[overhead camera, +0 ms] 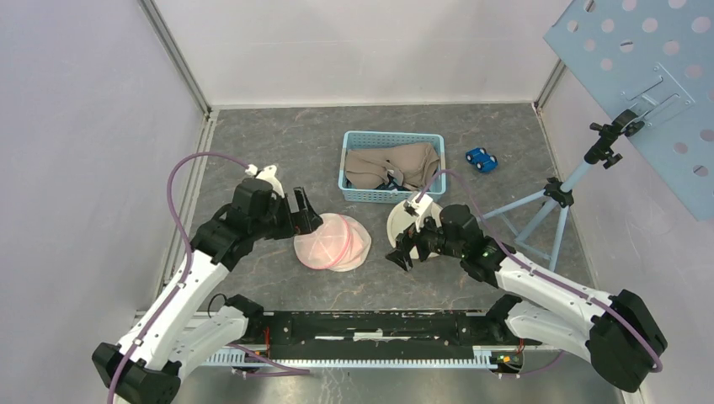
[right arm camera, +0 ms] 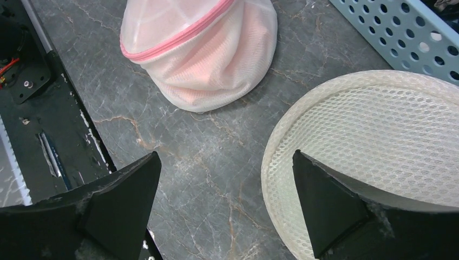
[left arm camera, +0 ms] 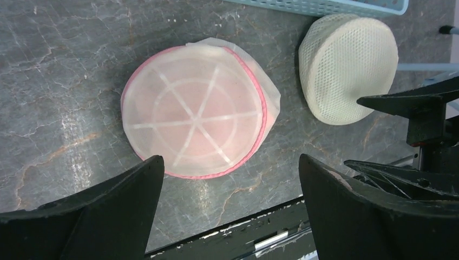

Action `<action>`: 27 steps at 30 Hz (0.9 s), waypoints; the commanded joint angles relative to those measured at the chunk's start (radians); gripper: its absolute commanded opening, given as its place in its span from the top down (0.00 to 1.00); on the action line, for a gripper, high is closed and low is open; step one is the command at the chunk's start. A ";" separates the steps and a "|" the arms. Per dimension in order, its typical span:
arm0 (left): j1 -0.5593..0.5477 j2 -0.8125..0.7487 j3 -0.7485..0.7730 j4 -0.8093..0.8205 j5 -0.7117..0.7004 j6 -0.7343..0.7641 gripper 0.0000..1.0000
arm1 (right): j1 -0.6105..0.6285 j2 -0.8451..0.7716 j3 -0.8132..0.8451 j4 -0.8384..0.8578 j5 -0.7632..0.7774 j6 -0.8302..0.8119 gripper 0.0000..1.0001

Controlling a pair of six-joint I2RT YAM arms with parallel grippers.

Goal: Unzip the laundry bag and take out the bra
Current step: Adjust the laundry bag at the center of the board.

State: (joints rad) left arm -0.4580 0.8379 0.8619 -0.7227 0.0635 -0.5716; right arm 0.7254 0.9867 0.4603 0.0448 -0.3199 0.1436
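A round white mesh laundry bag (overhead camera: 333, 242) with a pink zipper rim lies zipped on the grey table, and pink fabric shows through the mesh (left arm camera: 195, 111). The bra itself cannot be made out. My left gripper (overhead camera: 305, 215) hovers at the bag's left edge, open and empty (left arm camera: 230, 158). My right gripper (overhead camera: 404, 251) is open and empty to the right of the bag (right arm camera: 200, 43). One of its fingers sits over the rim of a cream mesh round bag (right arm camera: 373, 141), and bare table lies between its fingers (right arm camera: 225, 154).
The cream mesh bag (overhead camera: 404, 220) leans against a blue basket (overhead camera: 347, 160) holding beige cloth. A small blue toy car (overhead camera: 481, 159) sits right of the basket. A tripod (overhead camera: 547, 206) with a perforated panel (overhead camera: 648, 84) stands at the right. A black rail (overhead camera: 370, 328) runs along the near edge.
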 commanded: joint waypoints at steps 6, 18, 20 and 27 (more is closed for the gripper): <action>-0.107 0.072 -0.029 0.047 -0.022 0.053 0.00 | 0.023 0.020 0.025 0.047 0.001 0.043 0.02; -0.508 0.336 0.071 0.032 -0.428 0.061 0.00 | 0.023 -0.028 -0.023 0.043 0.010 0.047 0.02; -0.557 0.412 0.090 0.030 -0.501 0.054 0.00 | 0.024 -0.033 -0.027 0.038 0.020 0.043 0.02; -0.656 0.618 0.157 0.002 -0.652 0.028 0.00 | 0.023 -0.058 -0.036 0.009 0.045 0.025 0.02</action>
State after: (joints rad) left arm -1.0855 1.3949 0.9661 -0.7097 -0.4397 -0.5552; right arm 0.7444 0.9565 0.4328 0.0463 -0.3035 0.1787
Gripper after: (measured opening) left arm 0.997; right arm 0.982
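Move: The laundry bag lies low under the left hand, its middle about 4 cm to the right, some 3 cm ahead and roughly 15 cm down. The cream mesh bag is about 22 cm to this hand's right and 4 cm ahead, and the blue basket about 18 cm ahead and 18 cm to the right, both also some 15 cm lower. From the right hand the laundry bag is about 15 cm to the left, 5 cm ahead and 8 cm down. The left hand swoops down about 10 cm and to the right about 9 cm, easing back some 3 cm as it crosses above the laundry bag towards its near right rim, by the pink zipper. On the way its left side rolls up by roughly 35 degrees while the hand turns a little clockwise, the fingers staying wide open and no touch on the bag to be seen. ##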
